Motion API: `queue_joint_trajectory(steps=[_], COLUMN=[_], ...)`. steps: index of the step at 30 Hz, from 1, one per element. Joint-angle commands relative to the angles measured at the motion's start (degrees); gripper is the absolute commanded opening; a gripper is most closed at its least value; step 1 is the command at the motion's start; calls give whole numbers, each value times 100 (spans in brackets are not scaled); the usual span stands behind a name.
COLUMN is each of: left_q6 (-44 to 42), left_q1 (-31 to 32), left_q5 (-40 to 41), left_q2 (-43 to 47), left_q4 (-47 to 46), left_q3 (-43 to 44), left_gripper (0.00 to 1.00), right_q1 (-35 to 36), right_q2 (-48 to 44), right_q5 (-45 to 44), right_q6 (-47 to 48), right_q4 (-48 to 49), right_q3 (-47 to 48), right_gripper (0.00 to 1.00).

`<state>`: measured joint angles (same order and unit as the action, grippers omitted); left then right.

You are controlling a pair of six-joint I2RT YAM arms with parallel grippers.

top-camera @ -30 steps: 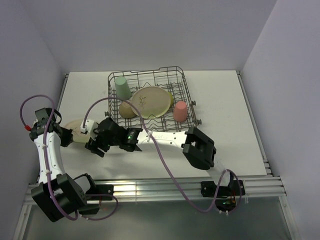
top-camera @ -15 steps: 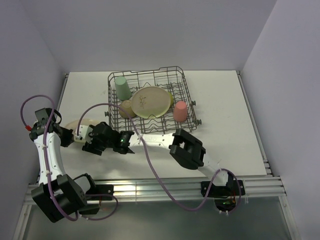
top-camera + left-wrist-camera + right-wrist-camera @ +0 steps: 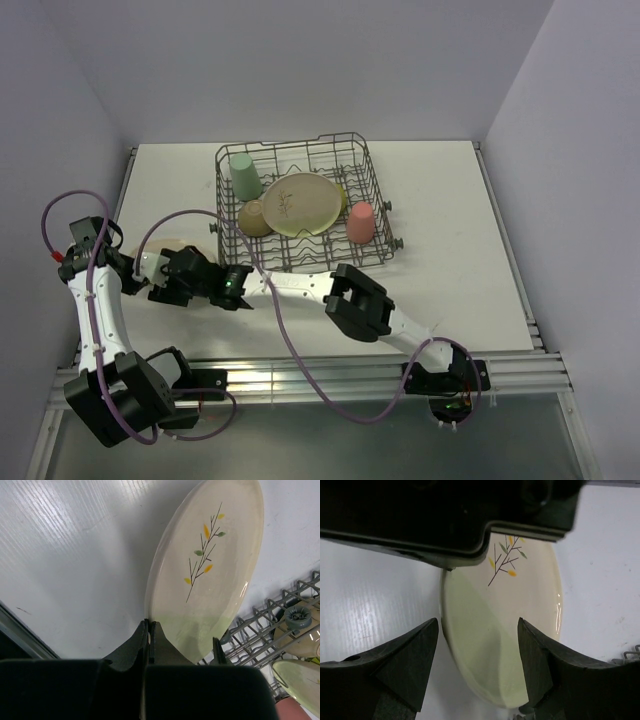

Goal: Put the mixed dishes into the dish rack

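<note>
A cream plate with a leaf sprig (image 3: 210,575) is held tilted above the white table, left of the dish rack (image 3: 372,190). My left gripper (image 3: 149,626) is shut on its lower rim. My right gripper (image 3: 479,652) is open, with one finger on each side of the same plate (image 3: 505,630) and neither touching it. From above, the plate (image 3: 172,244) is only a cream sliver between the left gripper (image 3: 128,262) and the right gripper (image 3: 158,285). In the rack stand a mint-green cup (image 3: 242,175), a second cream plate (image 3: 297,203) and a coral-pink cup (image 3: 361,222).
A round tan dish (image 3: 252,216) leans in the rack's near left part. My right arm (image 3: 350,300) stretches across the front of the table from right to left. Purple cables (image 3: 290,340) loop over both arms. The table's left edge rail (image 3: 128,175) lies close to the plate.
My right arm has swung further left, so its open fingers now straddle the plate, hiding most of it from above. My left gripper has stayed shut on the rim.
</note>
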<state>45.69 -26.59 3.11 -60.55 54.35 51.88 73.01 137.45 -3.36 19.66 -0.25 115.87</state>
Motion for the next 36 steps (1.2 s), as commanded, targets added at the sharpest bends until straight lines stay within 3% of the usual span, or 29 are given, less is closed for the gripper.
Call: queue_joint_trajectory(steps=[1,10,19,21,25,26,30,32,33,34,36], left_q6=[-104,-131,-166,-166,-157,-166,-140,-148,-148,-140,-96], left_q1=[-13,-13,-13,-13,-13,-13,-13,-13,-22,-13,-13], left_q5=[-241,-382,-382,-382,-347,-347,-155,-66,22,66,154], left_q2=[237,307,360,378,422,439,623,738,834,887,1062], left_q4=[-91,-38,-38,-30,32,41,155,199,243,269,392], left_q3=[349,393,341,341,384,419,613,788,867,1025,1183], left_gripper=[0,0,0,0,0,0,1,10,18,33,46], right_q1=[38,64,64,55,73,90,99,99,108,99,99], right_q2=[265,836,986,977,854,819,547,433,389,353,248], right_q5=[-270,-859,-1185,-1246,-1237,-1255,-1203,-1159,-1133,-1080,-1045], right_q6=[196,398,802,820,767,724,478,267,188,57,-93], right_q4=[-63,-168,-10,164,323,324,569,623,631,658,693], right_q3=[549,1148,1254,1210,1052,1043,728,682,647,621,551], right_gripper=[72,65,26,13,6,0,0,0,0,0,0])
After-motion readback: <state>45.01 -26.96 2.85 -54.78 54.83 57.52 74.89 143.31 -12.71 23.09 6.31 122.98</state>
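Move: The last plate hangs tilted from the left hand, pinched by its raised near rim; its middle lies about 7 cm ahead of that hand, 3 cm to its right and 4 cm below. From the open right hand the plate's middle is some 7 cm ahead, 2 cm left and 4 cm lower. The tan bowl stands about 15 cm ahead and 20 cm right of the right hand, the green cup 25 cm ahead and 18 cm right, both slightly lower. The plate's near, green rim is taken between the right fingers, which push forward about 3 cm and slightly left, dipping 2 cm first, close to pinch it, then rise and ease back. The left hand, still gripping, goes forward and up about 2 cm, then opens and climbs clear, some 5 cm up in all and tipping back 10 degrees. ##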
